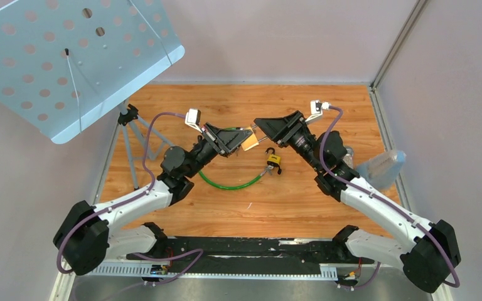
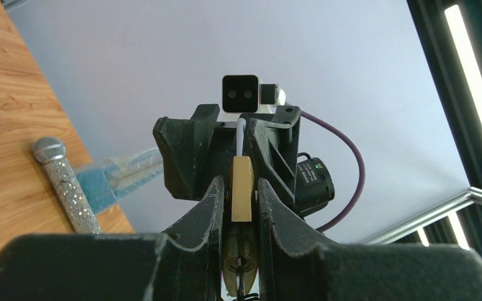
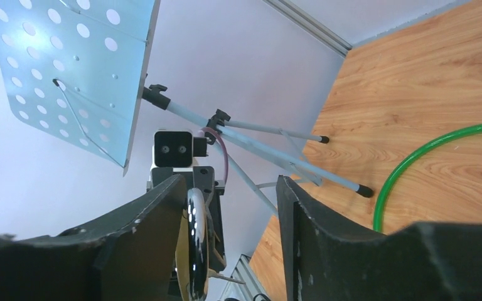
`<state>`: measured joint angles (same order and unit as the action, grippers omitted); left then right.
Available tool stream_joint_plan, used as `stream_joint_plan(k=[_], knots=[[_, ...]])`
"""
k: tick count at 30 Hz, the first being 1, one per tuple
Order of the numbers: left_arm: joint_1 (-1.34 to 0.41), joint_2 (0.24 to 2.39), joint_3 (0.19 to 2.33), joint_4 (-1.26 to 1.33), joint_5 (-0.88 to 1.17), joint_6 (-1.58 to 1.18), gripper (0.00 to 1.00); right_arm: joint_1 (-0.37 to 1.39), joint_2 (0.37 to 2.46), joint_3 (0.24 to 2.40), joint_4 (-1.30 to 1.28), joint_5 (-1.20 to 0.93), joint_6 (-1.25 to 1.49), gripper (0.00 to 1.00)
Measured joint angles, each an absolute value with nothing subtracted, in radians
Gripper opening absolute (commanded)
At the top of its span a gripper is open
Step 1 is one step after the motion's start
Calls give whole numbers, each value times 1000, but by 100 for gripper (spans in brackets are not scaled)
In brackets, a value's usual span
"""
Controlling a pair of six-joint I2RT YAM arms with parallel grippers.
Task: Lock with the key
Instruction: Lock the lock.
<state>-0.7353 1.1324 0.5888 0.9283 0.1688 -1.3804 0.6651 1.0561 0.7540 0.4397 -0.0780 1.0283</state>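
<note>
A brass padlock (image 1: 249, 143) is held above the wooden table, and my left gripper (image 1: 245, 140) is shut on its body. In the left wrist view the brass body (image 2: 241, 188) sits clamped between the fingers, with the keyhole below it and the silver shackle (image 2: 241, 133) pointing away. My right gripper (image 1: 262, 132) faces it from the right. Its jaws (image 3: 232, 194) stand apart around the shiny shackle (image 3: 196, 241), which lies against the left finger (image 3: 157, 219). No key can be made out for certain. A small yellow-and-black piece (image 1: 273, 160) lies on the table below.
A green cable (image 1: 229, 185) curves over the table to the yellow piece. A blue perforated music stand (image 1: 69, 56) on a tripod (image 1: 132, 135) stands at the back left. A glittery microphone (image 2: 66, 185) and a clear blue bag (image 1: 381, 168) lie at the right edge.
</note>
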Motion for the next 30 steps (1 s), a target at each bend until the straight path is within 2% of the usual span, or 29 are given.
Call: stream_joint_plan(k=[8, 11, 12, 13, 14, 15, 16, 18, 20, 23, 30], knots=[[-738, 1174, 588, 986, 154, -1391, 0, 665, 1060, 764, 453, -81, 1043, 30], [-738, 1190, 588, 1003, 149, -1393, 0, 665, 1061, 766, 459, -90, 1047, 7], [-738, 1196, 588, 1008, 148, -1396, 6, 665, 1061, 767, 462, -93, 1044, 1], [-738, 1201, 588, 1017, 147, -1408, 11, 665, 1061, 767, 471, -97, 1056, 0], [-739, 1206, 588, 1032, 147, -1420, 26, 665, 1061, 769, 480, -106, 1072, 0], [-739, 1208, 588, 1048, 147, -1433, 34, 665, 1061, 773, 487, -109, 1074, 0], [-739, 1208, 588, 1058, 148, -1436, 49, 665, 1061, 776, 491, -112, 1075, 0], [-739, 1208, 588, 1069, 150, -1436, 62, 667, 1060, 788, 487, -118, 1051, 0], [-739, 1206, 588, 1085, 157, -1439, 68, 667, 1060, 789, 471, -121, 1020, 0], [-739, 1202, 587, 1076, 173, -1426, 72, 667, 1057, 793, 449, -128, 975, 0], [-739, 1080, 558, 970, 263, -1272, 74, 671, 1031, 842, 376, -224, 859, 0]])
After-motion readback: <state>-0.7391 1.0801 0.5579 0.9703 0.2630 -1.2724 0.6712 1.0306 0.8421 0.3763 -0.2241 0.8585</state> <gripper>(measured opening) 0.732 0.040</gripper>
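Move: The padlock's shackle bow, which the open right fingers straddle, is about 1 cm back of the right hand, 1 cm to its left and 2 cm above it. The left hand still grips the padlock body, its middle some 1 cm ahead and 1 cm to its right; the same bow is about 3 cm ahead of that hand, 3 cm right and level. The small yellow lock lies on the table, roughly 9 cm back, 5 cm right and 33 cm below the right hand. The right fingers pinch the padlock's shackle, shutting as that hand rises about 2 cm to meet the bow. Only then do the left fingers open wide and let go of the body; both hands come back 2 to 3 cm towards the bases, the right tilting its fingers up about 10 degrees and turning slightly counter-clockwise. ##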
